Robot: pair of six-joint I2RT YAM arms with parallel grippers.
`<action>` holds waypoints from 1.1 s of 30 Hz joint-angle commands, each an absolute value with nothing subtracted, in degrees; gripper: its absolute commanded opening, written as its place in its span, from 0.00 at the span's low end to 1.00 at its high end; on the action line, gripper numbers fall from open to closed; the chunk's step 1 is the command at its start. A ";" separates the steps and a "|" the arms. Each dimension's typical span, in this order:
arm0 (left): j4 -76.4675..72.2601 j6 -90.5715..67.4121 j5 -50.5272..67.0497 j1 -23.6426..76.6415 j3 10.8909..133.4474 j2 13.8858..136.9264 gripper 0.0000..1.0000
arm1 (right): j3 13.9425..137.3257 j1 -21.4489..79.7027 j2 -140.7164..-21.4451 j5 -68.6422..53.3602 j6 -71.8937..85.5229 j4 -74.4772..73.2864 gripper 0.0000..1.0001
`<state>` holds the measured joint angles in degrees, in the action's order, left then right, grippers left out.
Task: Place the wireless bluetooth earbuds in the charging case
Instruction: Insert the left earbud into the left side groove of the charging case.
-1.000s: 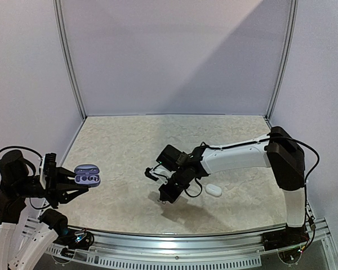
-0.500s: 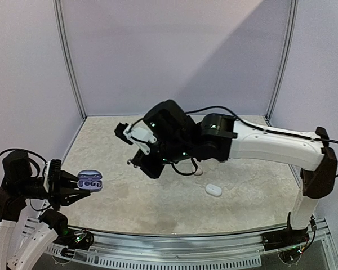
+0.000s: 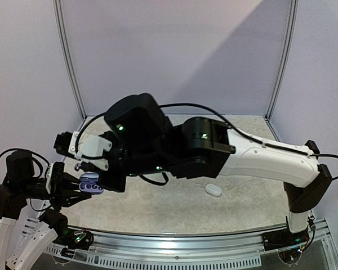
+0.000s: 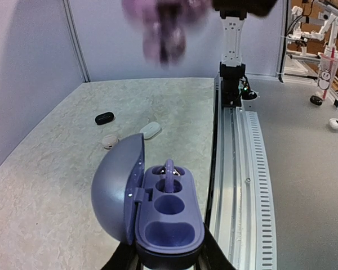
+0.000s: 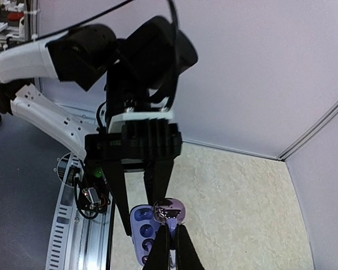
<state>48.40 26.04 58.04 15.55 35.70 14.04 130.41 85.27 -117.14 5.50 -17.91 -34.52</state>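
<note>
My left gripper point(image 4: 169, 257) is shut on the base of an open lavender charging case point(image 4: 170, 216), lid point(image 4: 117, 188) swung to the left. One lavender earbud point(image 4: 171, 170) sits in the case's far slot; the near slots show empty. The case point(image 3: 90, 184) is held well above the table's left front corner. My right gripper point(image 5: 173, 232) is shut on another lavender earbud point(image 5: 170, 210), hanging just above the case point(image 5: 141, 228). In the left wrist view that earbud point(image 4: 166, 31) is a purple blur overhead.
On the table behind the case lie a black pebble-shaped piece point(image 4: 104, 118), a white one point(image 4: 151, 130) and a greyish one point(image 4: 109, 141). A white piece point(image 3: 213, 190) lies right of centre. The right arm point(image 3: 203, 146) stretches across the table. The metal rail point(image 4: 253, 169) runs along the front edge.
The right arm has swung up from the table's middle and across to the left, bringing its earbud over the case. The left arm has lowered the case slightly.
</note>
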 commanded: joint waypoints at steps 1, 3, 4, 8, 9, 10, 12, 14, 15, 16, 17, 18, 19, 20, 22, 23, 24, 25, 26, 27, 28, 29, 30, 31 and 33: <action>49.47 26.91 58.78 16.16 36.74 14.75 0.00 | 132.10 85.78 -121.31 4.05 -21.43 -38.97 0.00; 49.50 26.95 58.79 16.13 36.74 14.88 0.00 | 132.10 85.77 -121.74 3.98 -21.68 -38.94 0.00; 49.50 26.91 58.73 16.13 36.74 14.87 0.00 | 132.10 85.78 -121.94 4.04 -21.70 -39.08 0.00; 49.56 26.85 58.67 16.11 36.84 14.85 0.00 | 132.10 85.78 -122.46 3.18 -21.75 -40.23 0.00; 49.54 26.81 58.68 16.11 36.83 14.92 0.00 | 132.10 85.78 -122.80 3.34 -21.72 -40.48 0.00; 49.42 26.87 58.69 16.12 36.87 14.86 0.00 | 132.10 85.78 -123.05 3.75 -21.71 -40.68 0.00; 49.43 26.85 58.75 16.17 36.83 14.90 0.00 | 132.10 85.81 -123.84 4.58 -21.66 -40.36 0.00; 49.40 26.85 58.81 16.15 36.82 14.78 0.00 | 132.10 85.76 -124.45 4.98 -21.69 -39.83 0.00; 49.48 26.83 58.87 16.15 36.83 14.70 0.00 | 132.10 85.78 -124.80 5.07 -21.66 -39.49 0.00; 49.56 26.82 58.78 16.11 36.83 14.65 0.00 | 132.10 85.78 -124.96 5.22 -21.56 -39.18 0.00; 49.50 26.85 58.71 16.14 36.83 14.61 0.00 | 132.10 85.78 -125.12 5.33 -21.54 -38.98 0.00; 49.54 26.82 58.64 16.09 36.82 14.52 0.00 | 132.10 85.74 -125.28 5.68 -21.53 -38.73 0.00; 49.49 26.81 58.72 16.12 36.81 14.50 0.00 | 132.10 85.76 -125.33 6.09 -21.53 -38.64 0.00; 49.49 26.84 58.73 16.14 36.75 14.57 0.00 | 132.10 85.66 -125.33 6.31 -21.53 -38.46 0.00; 49.48 26.81 58.87 16.17 36.78 14.60 0.00 | 132.10 85.62 -125.33 6.64 -21.66 -38.10 0.00; 49.50 26.82 58.85 16.17 36.74 14.58 0.00 | 132.10 85.54 -125.41 6.77 -21.70 -37.88 0.00; 49.50 26.85 58.88 16.12 36.74 14.51 0.00 | 132.10 85.48 -125.48 6.89 -21.71 -37.80 0.00; 49.53 26.81 58.88 16.12 36.74 14.53 0.00 | 132.10 85.26 -125.57 7.06 -21.74 -37.67 0.00; 49.49 26.87 58.78 16.12 36.74 14.43 0.00 | 132.10 85.18 -125.71 7.11 -21.72 -37.62 0.00; 49.53 26.83 58.74 16.10 36.82 14.34 0.00 | 132.10 84.98 -125.84 7.12 -21.71 -37.62 0.00; 49.55 26.81 58.68 16.15 36.77 14.28 0.00 | 132.10 84.99 -126.00 7.05 -21.71 -37.75 0.00; 49.49 26.81 58.67 16.17 36.76 14.24 0.00 | 132.10 84.97 -126.09 6.97 -21.79 -37.90 0.00; 49.49 26.87 58.63 16.12 36.74 14.16 0.00 | 132.10 84.97 -126.24 6.95 -21.86 -38.10 0.00; 49.52 26.83 58.56 16.14 36.74 14.09 0.00 | 132.10 84.91 -126.29 6.97 -21.94 -38.32 0.00; 49.40 26.89 58.56 16.17 36.74 14.15 0.00 | 132.10 84.88 -126.43 6.94 -22.02 -38.74 0.00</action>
<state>50.02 26.39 57.56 15.55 35.73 14.24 131.00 85.41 -124.53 5.76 -21.56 -37.08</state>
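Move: The right hand already pinches the loose earbud above the open case; the case's empty left groove lies about 9 cm below that hand and 4 cm to its left, level fore and aft. The seated earbud stands some 3 cm to the right of that groove, and the raised lid about 3 cm ahead of it. From the left hand, which grips the case's base, the groove is roughly 1 cm to the right and 2 cm up. Down fast, then creeping, the right hand brings the pinched earbud some 8 cm lower and about 2 cm to the left into the case's empty left groove. Its fingers tip about 10 degrees steeper on the way and keep hold of the stem as the bud's head meets the groove. The left hand holds the case nearly still, sinking half a centimetre. ##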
